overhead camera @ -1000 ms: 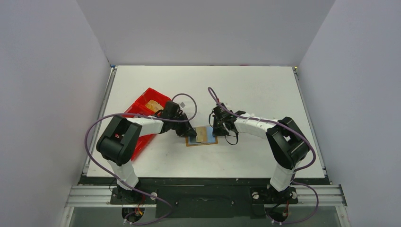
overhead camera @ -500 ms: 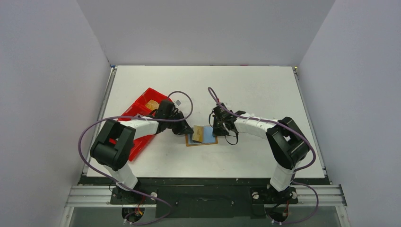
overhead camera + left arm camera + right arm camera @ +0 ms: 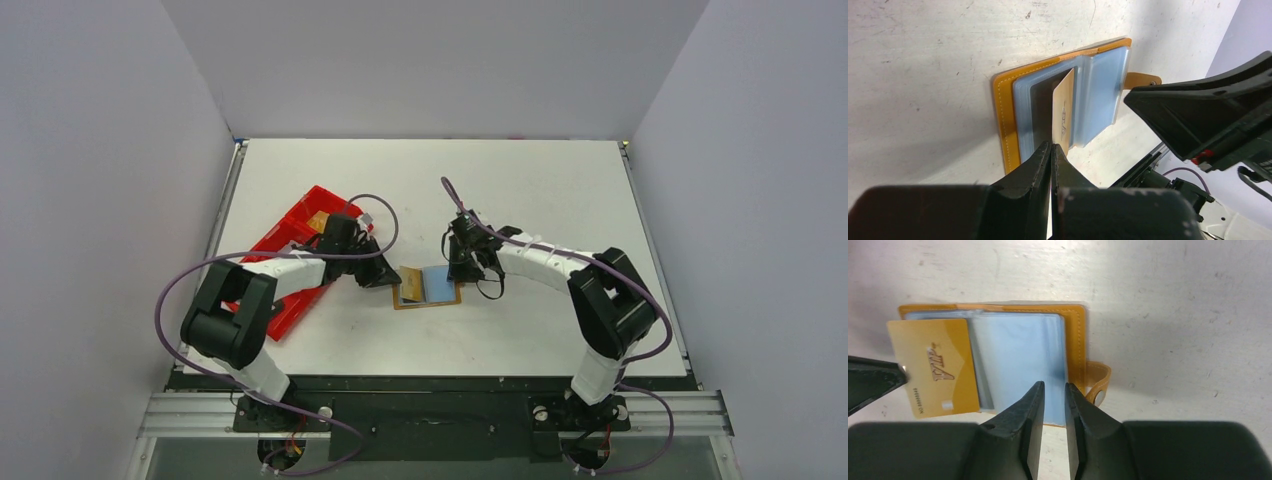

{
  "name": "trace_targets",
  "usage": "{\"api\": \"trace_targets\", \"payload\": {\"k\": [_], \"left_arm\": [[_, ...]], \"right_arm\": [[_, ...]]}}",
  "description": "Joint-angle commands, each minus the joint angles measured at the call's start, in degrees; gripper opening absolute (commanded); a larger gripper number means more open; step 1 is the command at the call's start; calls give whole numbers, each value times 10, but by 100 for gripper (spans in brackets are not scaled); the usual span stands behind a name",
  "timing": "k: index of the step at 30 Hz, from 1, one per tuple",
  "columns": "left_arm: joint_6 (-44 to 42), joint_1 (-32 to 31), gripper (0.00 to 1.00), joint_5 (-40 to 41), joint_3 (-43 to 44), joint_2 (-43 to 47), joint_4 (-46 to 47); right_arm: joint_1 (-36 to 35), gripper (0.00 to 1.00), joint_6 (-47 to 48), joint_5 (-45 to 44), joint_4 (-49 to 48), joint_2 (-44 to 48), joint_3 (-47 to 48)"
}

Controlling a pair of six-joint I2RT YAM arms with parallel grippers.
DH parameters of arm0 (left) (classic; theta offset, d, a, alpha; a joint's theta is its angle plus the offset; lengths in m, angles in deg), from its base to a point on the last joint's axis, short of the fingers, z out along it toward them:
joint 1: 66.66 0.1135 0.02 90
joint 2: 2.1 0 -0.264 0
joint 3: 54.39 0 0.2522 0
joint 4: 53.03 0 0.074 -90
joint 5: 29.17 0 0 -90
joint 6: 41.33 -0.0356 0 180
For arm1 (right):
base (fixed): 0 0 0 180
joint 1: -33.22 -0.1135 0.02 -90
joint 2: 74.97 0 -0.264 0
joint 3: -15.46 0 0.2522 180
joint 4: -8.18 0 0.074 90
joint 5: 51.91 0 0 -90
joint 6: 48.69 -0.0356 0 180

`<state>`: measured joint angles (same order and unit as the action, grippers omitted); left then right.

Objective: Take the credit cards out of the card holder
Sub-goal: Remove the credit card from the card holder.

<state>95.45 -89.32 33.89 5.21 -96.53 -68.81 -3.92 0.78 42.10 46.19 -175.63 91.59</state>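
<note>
The card holder (image 3: 443, 287) lies open on the table, orange-brown leather (image 3: 1004, 115) with pale blue clear sleeves (image 3: 1018, 360). My left gripper (image 3: 1052, 147) is shut on the edge of a gold credit card (image 3: 1063, 112) marked VIP (image 3: 935, 365). The card stands tilted over the holder's left half and stays within its left edge. My right gripper (image 3: 1054, 386) hovers over the right-hand sleeves near the snap tab (image 3: 1098, 382), jaws a narrow gap apart with nothing between them. In the top view the left gripper (image 3: 393, 277) and right gripper (image 3: 458, 268) flank the holder.
A long red tray (image 3: 292, 308) lies at the left under the left arm, with a tan item (image 3: 320, 220) in its far compartment. Purple cables loop above both arms. The table's left rail runs close beside the tray.
My left gripper has drawn back to the left, pulling the gold card out over the holder's left side. The right jaws were shut and now stand slightly apart.
</note>
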Motion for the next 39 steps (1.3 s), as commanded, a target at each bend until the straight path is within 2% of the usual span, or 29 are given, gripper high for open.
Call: {"api": "trace_targets", "payload": {"k": [1, 6, 9, 14, 19, 23, 34, 39], "left_arm": [[3, 14, 0, -29, -5, 32, 28], [18, 22, 0, -52, -10, 39, 50], [32, 31, 0, -69, -21, 44, 78], [59, 43, 0, -98, -38, 55, 116], [107, 58, 0, -139, -60, 54, 200], [152, 66, 0, -158, -73, 54, 254], [192, 73, 0, -173, -73, 56, 305], [199, 73, 0, -176, -69, 54, 314]], "right_arm": [[2, 27, 3, 29, -7, 51, 38], [4, 44, -12, 81, -43, 55, 45], [5, 48, -28, 132, -78, 47, 38], [14, 52, -88, 219, -190, 37, -1], [27, 54, -160, 267, -320, 32, -45], [38, 56, -193, 277, -377, 41, -72], [50, 58, -213, 277, -407, 46, -93], [51, 53, -234, 287, -432, 44, -100]]}}
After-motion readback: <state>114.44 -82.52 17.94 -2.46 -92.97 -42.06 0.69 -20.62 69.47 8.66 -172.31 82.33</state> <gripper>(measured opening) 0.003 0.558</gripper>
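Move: The credit card is pinched by its left edge in the left fingers; its middle lies about 2 cm right of that hand and 1 cm lower. The open card holder is centred roughly 6 cm right, 1 cm back and 3 cm below that hand; the red tray is some 23 cm left and 5 cm ahead. From the right hand the card lies about 10 cm left, near its height; the holder's middle is 6 cm left and 2 cm down, its snap tab 3 cm right. Still pinching the card by its left edge, the left hand lifts it about 7 cm off the holder with a slight forward drift, its fingers swinging up some 25 degrees towards level. The right hand leaves the holder's right flap, opening as it rises about 9 cm and goes 7 cm left, rolling some 40 degrees until its parted fingers point at the card's free side; they do not close. ##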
